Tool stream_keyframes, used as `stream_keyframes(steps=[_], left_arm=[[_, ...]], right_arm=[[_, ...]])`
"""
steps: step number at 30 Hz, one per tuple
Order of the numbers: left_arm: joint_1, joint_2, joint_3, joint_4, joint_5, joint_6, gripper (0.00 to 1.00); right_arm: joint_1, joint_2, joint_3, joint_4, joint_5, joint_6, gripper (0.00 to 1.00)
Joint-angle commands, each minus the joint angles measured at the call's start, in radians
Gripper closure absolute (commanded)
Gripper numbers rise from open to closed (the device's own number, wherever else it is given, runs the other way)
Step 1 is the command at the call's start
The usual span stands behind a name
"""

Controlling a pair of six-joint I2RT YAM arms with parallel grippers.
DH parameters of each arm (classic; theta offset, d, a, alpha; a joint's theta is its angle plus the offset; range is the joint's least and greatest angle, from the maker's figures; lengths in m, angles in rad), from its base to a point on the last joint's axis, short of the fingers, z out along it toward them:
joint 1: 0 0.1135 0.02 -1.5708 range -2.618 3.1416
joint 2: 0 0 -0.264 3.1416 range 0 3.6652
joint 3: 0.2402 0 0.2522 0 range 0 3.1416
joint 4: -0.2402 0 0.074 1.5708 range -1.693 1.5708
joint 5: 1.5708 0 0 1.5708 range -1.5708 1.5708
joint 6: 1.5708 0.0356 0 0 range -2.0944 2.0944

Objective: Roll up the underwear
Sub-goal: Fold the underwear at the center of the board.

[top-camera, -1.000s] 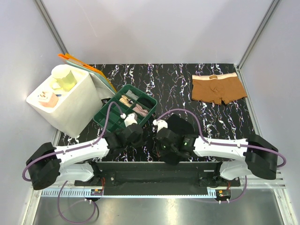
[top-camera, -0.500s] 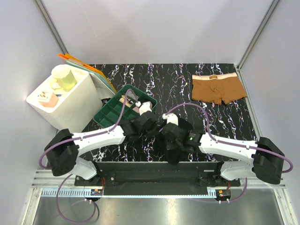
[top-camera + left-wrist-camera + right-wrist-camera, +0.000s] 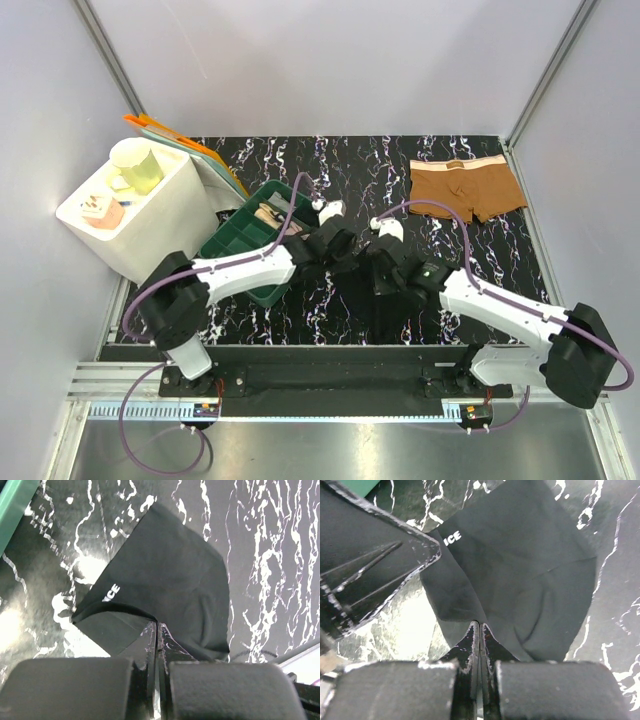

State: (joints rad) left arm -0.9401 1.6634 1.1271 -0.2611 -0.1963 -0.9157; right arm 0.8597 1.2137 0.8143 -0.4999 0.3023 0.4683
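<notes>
The black underwear [image 3: 170, 580], with white waistband lettering [image 3: 111, 592], hangs by its waistband edge from both grippers above the marbled table. My left gripper [image 3: 157, 626] is shut on that edge, its fingertips pressed together on the fabric. Close beside it, my right gripper [image 3: 480, 625] is shut on the same edge, and the left gripper's fingers [image 3: 380, 550] show at the upper left of the right wrist view. From the top view the black underwear [image 3: 375, 305] droops under the two wrists near the table's middle. The brown underwear [image 3: 465, 190] lies flat at the back right.
A green compartment tray [image 3: 222, 250] with several rolled items sits beneath the left arm. A white box [image 3: 150, 235] with a pale cup [image 3: 137, 165] stands at the far left, with orange and teal folders [image 3: 185, 145] behind it.
Both arms have reached away from the near edge toward the table's middle, carrying the black underwear with them. The left wrist now passes over the green tray's right end.
</notes>
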Motion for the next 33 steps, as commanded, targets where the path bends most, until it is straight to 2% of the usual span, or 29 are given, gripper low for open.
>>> stream_keyframes(steps=[1,14,33], left_arm=[[0.023,0.044,0.079,0.026,0.049,0.023,1.0],[0.083,0.206,0.232,0.028,0.142,0.063,1.0],[0.127,0.366,0.378,0.026,0.17,0.103,1.0]], right_arm=[[-0.047,0.015,0.06,-0.022,0.015,-0.065,1.0],[-0.166,0.129,0.094,-0.014,-0.009,-0.163,1.0],[-0.274,0.244,0.094,0.066,-0.068,-0.186,1.0]])
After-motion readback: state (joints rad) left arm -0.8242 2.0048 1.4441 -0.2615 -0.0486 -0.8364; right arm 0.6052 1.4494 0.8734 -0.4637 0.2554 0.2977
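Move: My shut fingers already hold the raised near-left edge of the black underwear. Its part still lying on the board is centred some 8 cm ahead of my left hand, 7 cm to the right and 8 cm below; from my right hand it is about 10 cm ahead, 2 cm to the right and equally low. From my left hand the green box stands roughly 19 cm left and 6 cm ahead, the tan shorts 25 cm right and 18 cm ahead. Keeping both grips shut on the lifted edge, I carry it forward and to my right over the part still lying flat: my left hand goes about 7 cm forward and 4 cm right, my right hand roughly 5 cm each way. Both start nearly level, then sink 3 to 5 cm as they go, my right wrist rolling its left side down some 10 degrees. ##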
